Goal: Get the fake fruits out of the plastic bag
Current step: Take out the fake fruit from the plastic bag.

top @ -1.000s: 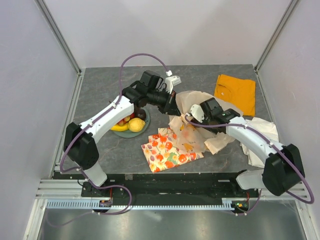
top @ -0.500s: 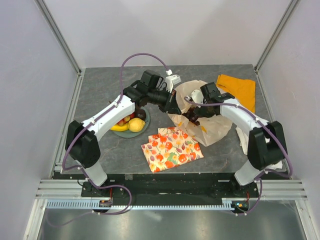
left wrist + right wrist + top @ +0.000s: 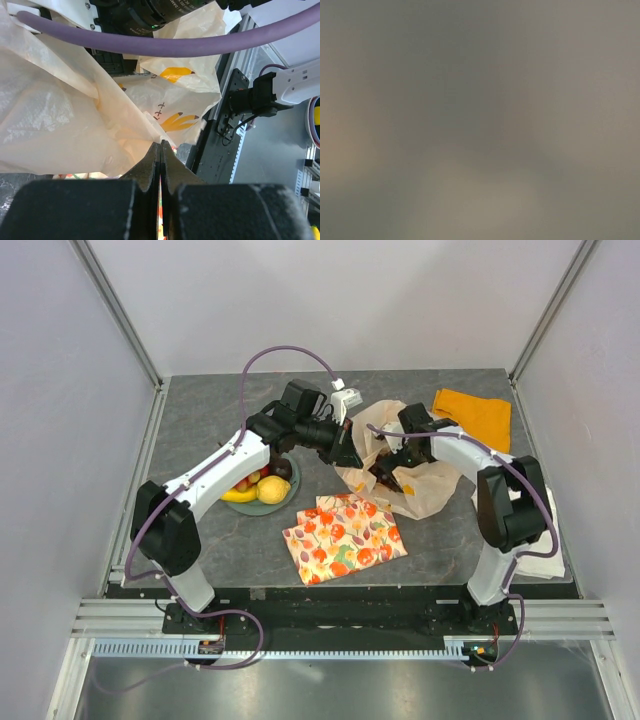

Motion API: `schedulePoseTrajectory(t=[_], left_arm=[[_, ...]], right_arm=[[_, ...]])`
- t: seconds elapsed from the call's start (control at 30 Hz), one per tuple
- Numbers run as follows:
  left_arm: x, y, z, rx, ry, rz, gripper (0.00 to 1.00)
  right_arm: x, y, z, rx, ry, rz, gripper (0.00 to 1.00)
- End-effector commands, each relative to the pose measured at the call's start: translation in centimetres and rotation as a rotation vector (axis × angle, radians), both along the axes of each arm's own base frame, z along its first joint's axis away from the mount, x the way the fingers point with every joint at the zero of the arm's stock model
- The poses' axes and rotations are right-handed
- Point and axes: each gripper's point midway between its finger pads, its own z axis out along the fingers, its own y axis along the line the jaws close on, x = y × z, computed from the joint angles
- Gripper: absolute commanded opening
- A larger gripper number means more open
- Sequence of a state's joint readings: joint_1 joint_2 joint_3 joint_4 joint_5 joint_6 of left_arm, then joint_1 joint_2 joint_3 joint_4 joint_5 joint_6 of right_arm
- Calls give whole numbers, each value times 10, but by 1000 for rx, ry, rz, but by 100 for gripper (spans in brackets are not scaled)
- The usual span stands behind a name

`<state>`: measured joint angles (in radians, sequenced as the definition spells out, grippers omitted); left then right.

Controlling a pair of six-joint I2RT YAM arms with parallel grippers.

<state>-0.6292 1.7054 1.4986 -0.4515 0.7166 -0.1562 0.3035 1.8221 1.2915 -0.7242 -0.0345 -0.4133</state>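
The plastic bag (image 3: 432,486), thin cream film with yellow prints, lies at the table's centre right. My left gripper (image 3: 350,456) is shut on the rim of its mouth. In the left wrist view the black fingers (image 3: 150,165) meet, with the bag (image 3: 60,115) pinched at their tips (image 3: 161,145). My right gripper (image 3: 383,468) reaches down into the bag's mouth, and its jaws are hidden by the film. The right wrist view is a grey-beige blur. A lemon (image 3: 272,488), a banana (image 3: 238,496) and a dark round fruit lie on a green plate (image 3: 262,507).
A flat cloth with red-orange fruit prints (image 3: 343,537) lies in front of the bag. An orange cloth (image 3: 478,415) sits at the back right. A white cloth (image 3: 550,560) lies under the right arm. Grey walls close in the table on three sides.
My right arm has dipped its gripper deeper into the bag's mouth. The bag now stands fuller. The left arm has not moved.
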Motion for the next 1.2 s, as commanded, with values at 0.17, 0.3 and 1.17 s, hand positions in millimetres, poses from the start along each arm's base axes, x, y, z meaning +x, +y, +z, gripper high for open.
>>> schedulePoseTrajectory(t=[0.17, 0.3, 1.17], left_arm=[[-1, -1, 19, -44, -35, -10, 2], [4, -3, 23, -47, -51, -8, 2], [43, 44, 153, -321, -162, -116, 80]], right_arm=[[14, -10, 0, -44, -21, -45, 49], [29, 10, 73, 130, -137, -10, 42], [-29, 79, 306, 751, -398, 179, 50]])
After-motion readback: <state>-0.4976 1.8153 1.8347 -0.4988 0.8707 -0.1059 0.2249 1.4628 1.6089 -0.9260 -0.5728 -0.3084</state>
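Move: The brown fruit sits inside the bag, just under my right hand: practically straight below my spread fingers, about 2 cm down and 1 cm to the right. The orange cloth lies some 19 cm right of this hand and 14 cm ahead; the floral cloth about 12 cm left and 16 cm back. My left hand still pinches the bag's rim, with the brown fruit roughly 13 cm to its right, 6 cm ahead and 19 cm below. I sink my right hand a last centimetre, close the fingers on the brown fruit and haul it up out of the bag, some 23 cm, drifting about 6 cm left as the fingertips swing round some 35 degrees to the left. My left hand first holds the bag's rim still, then rises about 9 cm and moves 6 cm forward, spreading its fingers to let go of the rim. ##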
